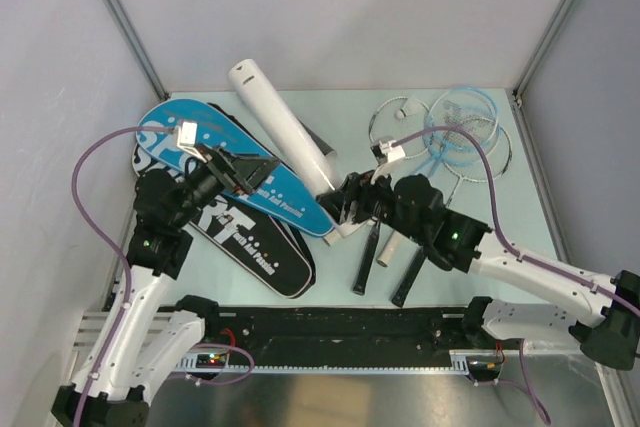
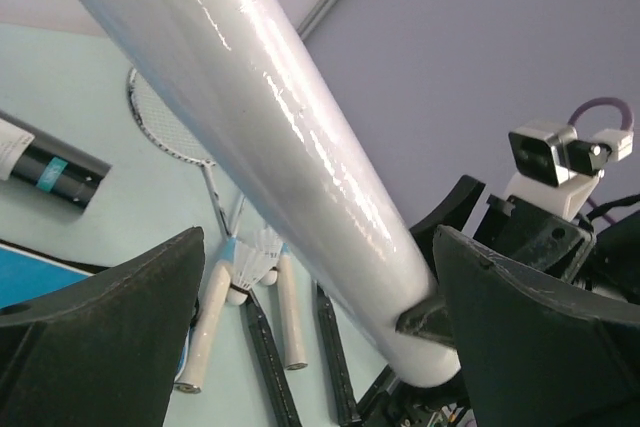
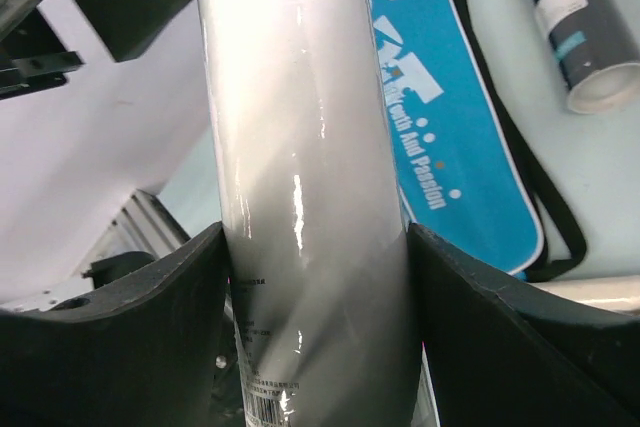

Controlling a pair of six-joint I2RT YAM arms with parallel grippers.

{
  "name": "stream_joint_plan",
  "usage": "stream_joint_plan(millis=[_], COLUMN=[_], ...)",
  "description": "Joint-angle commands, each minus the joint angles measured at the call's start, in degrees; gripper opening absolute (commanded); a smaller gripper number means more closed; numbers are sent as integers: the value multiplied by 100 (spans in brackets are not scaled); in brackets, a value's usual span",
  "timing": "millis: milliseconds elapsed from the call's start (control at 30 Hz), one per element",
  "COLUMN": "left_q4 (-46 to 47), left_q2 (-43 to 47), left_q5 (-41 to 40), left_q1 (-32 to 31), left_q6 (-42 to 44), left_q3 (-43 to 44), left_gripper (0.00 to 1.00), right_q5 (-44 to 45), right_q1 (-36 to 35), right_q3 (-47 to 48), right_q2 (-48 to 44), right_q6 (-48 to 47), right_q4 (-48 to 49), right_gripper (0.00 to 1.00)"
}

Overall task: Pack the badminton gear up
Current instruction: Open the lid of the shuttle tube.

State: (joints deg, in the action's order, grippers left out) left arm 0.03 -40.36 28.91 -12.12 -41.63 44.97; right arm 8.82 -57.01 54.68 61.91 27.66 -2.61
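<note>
A long white tube (image 1: 285, 132) slants up over the table, and my right gripper (image 1: 338, 209) is shut on its lower end; both pads press its sides in the right wrist view (image 3: 315, 237). My left gripper (image 1: 265, 172) hovers open over the blue SPORT bag (image 1: 225, 162). In the left wrist view the tube (image 2: 280, 147) crosses the gap between the left gripper's (image 2: 320, 247) wide jaws without touching them. A black bag (image 1: 255, 252) lies under the blue one. Rackets (image 1: 455, 132) lie at the right, handles (image 2: 290, 317) toward the arms, a shuttlecock (image 2: 255, 267) among them.
A black tube (image 3: 580, 27) with a white end lies by the blue bag (image 3: 450, 97), partly hidden behind the white tube in the top view. Grey walls close in the table on three sides. The arms' base rail (image 1: 330, 332) runs along the near edge.
</note>
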Motion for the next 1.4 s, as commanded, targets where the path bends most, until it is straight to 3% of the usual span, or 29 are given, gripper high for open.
stream_joint_plan(millis=[0, 167, 467, 700, 800, 933, 1067, 1167, 1367], left_q4=[616, 919, 1682, 1942, 2092, 2142, 2142, 1947, 429], left_q2=[-111, -395, -784, -1007, -1021, -955, -824, -794, -1008], left_q5=[-608, -985, -914, -794, -817, -816, -629, -224, 667], left_q1=[-482, -917, -1027, -1029, -1031, -1032, -1030, -1006, -980], left_q6=[20, 165, -199, -512, -715, -719, -504, -213, 922], left_q3=[252, 290, 215, 146, 0, -143, -276, -263, 311], left_gripper=[100, 100, 98, 81, 61, 53, 53, 52, 49], right_q5=[601, 705, 694, 1104, 1263, 1266, 1163, 1146, 911], right_q1=[-409, -722, -905, -1059, -1074, -1088, -1075, -1017, -706], right_q3=[-392, -725, -1200, -1520, -1728, -1828, -1837, -1838, -1793], right_q2=[-305, -408, -247, -17, 33, 55, -171, -541, -1565], right_q6=[419, 335, 439, 687, 897, 1027, 997, 960, 859], right_q4=[1660, 2280, 3211, 3725, 3848, 3635, 3035, 2481, 1320], right_gripper=[50, 50, 51, 50, 51, 59, 79, 89, 93])
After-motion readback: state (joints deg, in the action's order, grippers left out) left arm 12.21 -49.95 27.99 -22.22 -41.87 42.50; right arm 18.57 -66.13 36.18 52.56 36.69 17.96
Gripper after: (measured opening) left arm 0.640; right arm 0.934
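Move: The white shuttle tube is still in my right hand, gripped near its lower end and slanting up. Its middle lies some 6 cm ahead of my open left hand and 6 cm to its right, about level with it; from my right hand it is roughly 8 cm ahead, 7 cm left and 7 cm up. On the table, some 25 cm below my left hand, the black tube lies about 29 cm ahead, and the blue bag about 21 cm ahead and 12 cm left. My left hand reaches about 5 cm right and some 3 cm forward and pinches the white tube around its middle, while my right brings the tube about 4 cm back and 3 cm left, rolling its left side up some 15 degrees. Once my left grips, my right opens, lets go and backs off rightward; my left keeps hold, easing down, then back. ##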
